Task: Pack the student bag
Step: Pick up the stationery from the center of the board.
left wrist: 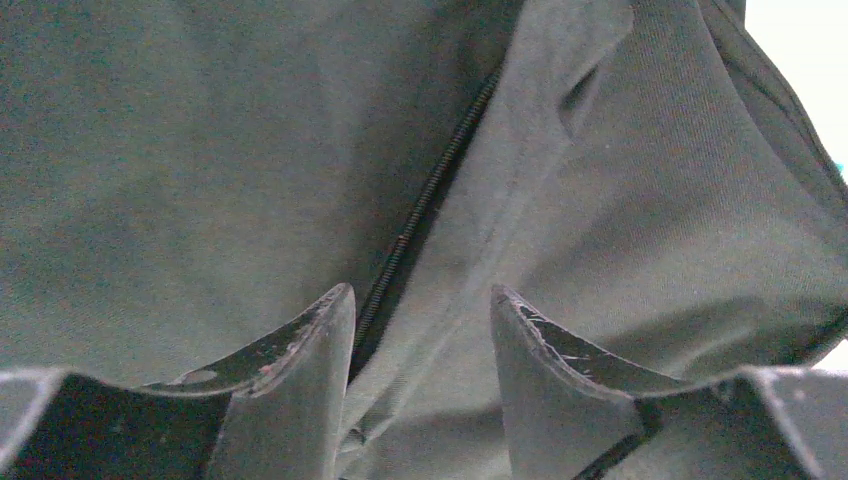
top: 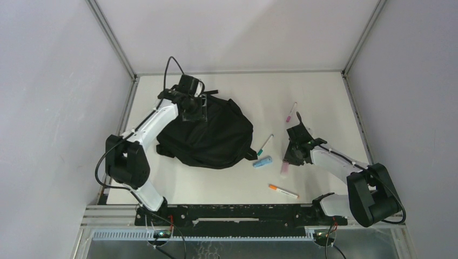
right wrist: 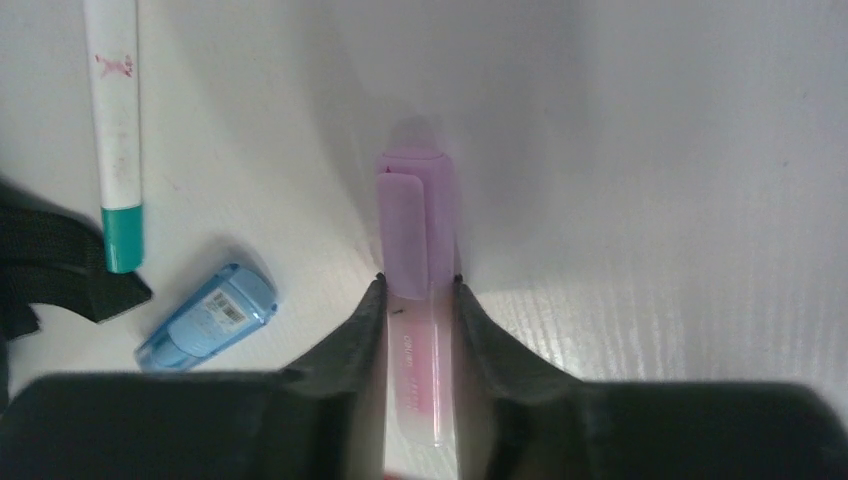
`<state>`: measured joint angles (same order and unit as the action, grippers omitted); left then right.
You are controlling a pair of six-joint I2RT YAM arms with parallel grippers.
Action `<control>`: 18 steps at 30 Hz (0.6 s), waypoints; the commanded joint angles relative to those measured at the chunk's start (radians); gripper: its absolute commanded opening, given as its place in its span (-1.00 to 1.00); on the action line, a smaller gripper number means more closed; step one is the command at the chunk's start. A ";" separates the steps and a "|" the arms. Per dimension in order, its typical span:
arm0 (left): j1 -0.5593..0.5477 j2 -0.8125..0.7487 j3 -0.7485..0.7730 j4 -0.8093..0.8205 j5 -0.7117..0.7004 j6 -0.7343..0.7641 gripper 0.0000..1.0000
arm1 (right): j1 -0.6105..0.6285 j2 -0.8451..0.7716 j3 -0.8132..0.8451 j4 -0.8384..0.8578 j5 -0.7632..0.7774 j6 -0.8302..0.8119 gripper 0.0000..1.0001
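The student bag (top: 208, 135), a black rounded backpack, lies left of the table's middle. My left gripper (top: 193, 110) is over its far upper part. In the left wrist view this gripper (left wrist: 420, 295) is open, its fingers just above the bag's fabric (left wrist: 200, 150) on either side of a fold next to a zip (left wrist: 430, 190). My right gripper (top: 294, 154) is low over the table to the right of the bag. Up close, the right gripper (right wrist: 418, 285) is shut on a pink highlighter (right wrist: 415, 215), whose purple cap sticks out past the fingertips.
A teal-capped white pen (top: 265, 144) and a small blue eraser-like case (top: 262, 162) lie between the bag and my right gripper. An orange-tipped pen (top: 283, 191) lies nearer the front edge. A pink pen (top: 291, 112) lies further back. A bag strap end (right wrist: 60, 280) lies near the teal pen.
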<state>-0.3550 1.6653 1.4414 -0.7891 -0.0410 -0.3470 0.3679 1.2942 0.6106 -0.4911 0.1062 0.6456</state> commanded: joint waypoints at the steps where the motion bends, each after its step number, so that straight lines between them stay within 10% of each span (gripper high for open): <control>1: -0.007 0.024 0.027 -0.005 0.065 0.042 0.13 | -0.006 -0.009 0.038 -0.002 -0.029 -0.030 -0.18; 5: -0.007 0.021 0.032 0.009 0.132 0.026 0.13 | -0.001 -0.081 0.038 -0.060 -0.026 -0.027 0.47; 18: -0.006 -0.094 0.031 0.009 0.156 -0.001 0.16 | 0.408 -0.268 0.038 -0.383 0.024 0.197 0.52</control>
<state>-0.3641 1.6604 1.4414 -0.7959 0.0826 -0.3408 0.6659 1.0039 0.6228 -0.7395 0.0826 0.7212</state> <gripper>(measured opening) 0.575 0.749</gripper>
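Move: The orange marker lies some 10 cm back from the right hand, level with it left to right, and about 1 cm lower. The pink highlighter is between its fingertips; the blue highlighter is about 9 cm to the hand's left and 1 cm ahead, the teal marker about 8 cm left and 8 cm ahead. From the left hand, the orange marker lies roughly 30 cm right, 25 cm back and 14 cm below. Staying nearly in place, the right hand first spreads its fingers wide and lets go of the pink highlighter. It then rises nearly 5 cm and speeds back about 7 cm and left about 5 cm towards the orange marker's cap, turning some 15 degrees counter-clockwise. The left hand, still half open over the bag, drifts a couple of centimetres to its right. ##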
